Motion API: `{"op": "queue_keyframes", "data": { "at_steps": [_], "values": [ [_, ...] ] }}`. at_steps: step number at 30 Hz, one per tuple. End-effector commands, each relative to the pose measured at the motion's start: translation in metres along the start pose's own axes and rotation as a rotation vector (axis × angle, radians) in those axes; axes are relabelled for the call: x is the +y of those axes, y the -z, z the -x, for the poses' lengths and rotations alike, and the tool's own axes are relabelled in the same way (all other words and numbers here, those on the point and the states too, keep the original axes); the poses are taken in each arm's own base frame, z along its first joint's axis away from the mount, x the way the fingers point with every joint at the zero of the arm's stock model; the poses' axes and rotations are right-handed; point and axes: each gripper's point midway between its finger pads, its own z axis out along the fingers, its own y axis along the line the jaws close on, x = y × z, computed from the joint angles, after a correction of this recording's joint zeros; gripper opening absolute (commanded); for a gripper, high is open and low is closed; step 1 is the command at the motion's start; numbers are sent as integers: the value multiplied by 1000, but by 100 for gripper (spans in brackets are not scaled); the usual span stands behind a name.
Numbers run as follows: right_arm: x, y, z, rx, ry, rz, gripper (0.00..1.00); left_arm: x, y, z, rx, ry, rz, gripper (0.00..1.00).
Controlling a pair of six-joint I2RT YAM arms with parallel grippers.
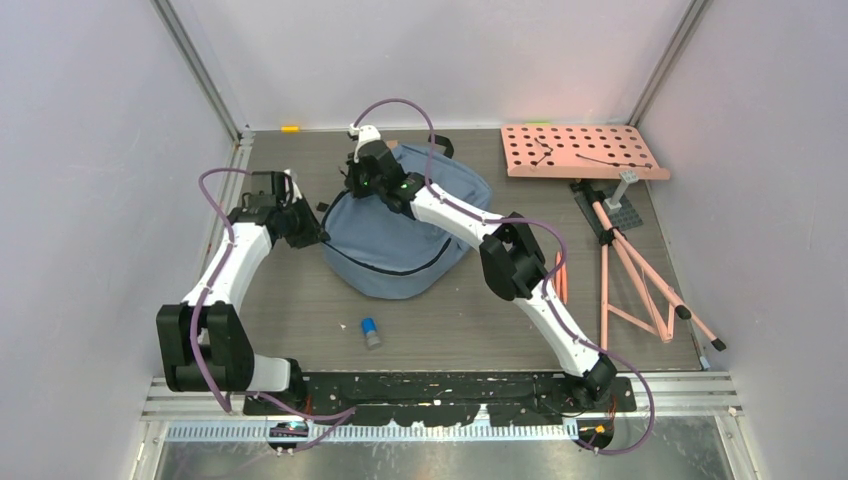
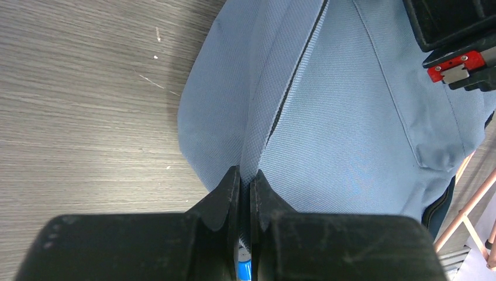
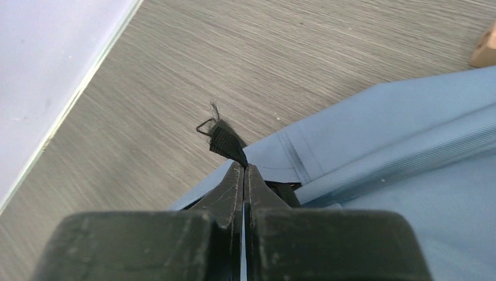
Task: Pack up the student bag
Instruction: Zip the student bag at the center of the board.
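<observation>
The student bag, a grey-blue fabric backpack, lies in the middle of the table. At its left edge my left gripper is shut on a raised fold of the bag's fabric, with the jaws almost together. My right gripper reaches over the bag to its far left corner. There it is shut on a short black strap tab that sticks out past the fingertips. The bag fills the right of the right wrist view.
A salmon pegboard lies at the back right, with a folded salmon stand in front of it. Two orange pens lie by the right arm. A small blue-capped cylinder lies on the table in front of the bag.
</observation>
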Motion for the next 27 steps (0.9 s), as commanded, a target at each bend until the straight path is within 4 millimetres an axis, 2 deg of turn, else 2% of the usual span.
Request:
{"op": "queue_keyframes", "data": {
  "at_steps": [1,7,11,13,16,18,19,20,24,27],
  "values": [
    [-57,29,68,-148,45,-228,0,10,11,-7,54,-1,56,0],
    [-86,35,61,-122,68,-331,0,11,10,-5,54,8,61,0],
    [-96,35,54,-101,78,-358,0,11,10,-2,50,14,60,0],
    [-96,34,53,-98,76,-349,0,10,9,0,48,16,56,0],
    [-85,32,58,-104,72,-269,0,6,7,7,33,13,39,0],
    [-70,34,75,-140,67,-195,1,6,4,15,20,13,36,0],
    [-66,37,83,-155,65,-173,4,8,3,21,10,15,37,0],
    [-58,40,90,-162,65,-141,13,11,2,30,-4,22,41,0],
    [-36,63,142,-260,69,-88,44,21,-7,65,-49,43,45,0],
    [-29,83,169,-310,123,-79,55,22,-17,98,-88,29,44,0]
  ]
}}
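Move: The zipper pull's black tab is already between my right fingertips. The wooden block lies about 11 cm ahead of my right hand, 10 cm to its right and 11 cm lower. A loose strap end is roughly 4 cm back, 7 cm left and 9 cm below. My left hand still pinches the bag's zipped edge, with the pull about 11 cm ahead, 5 cm to its right and nearly level. Keeping the tab pinched, I draw my right hand about 3 cm to the right and slightly down along the zip while my left hand holds the bag's edge nearly still. I pause, then open my right fingers about halfway and come off the tab, forward and right some 4 cm with a small rise. My left hand, still gripping, drags the cloth about 5 cm forward and left. ##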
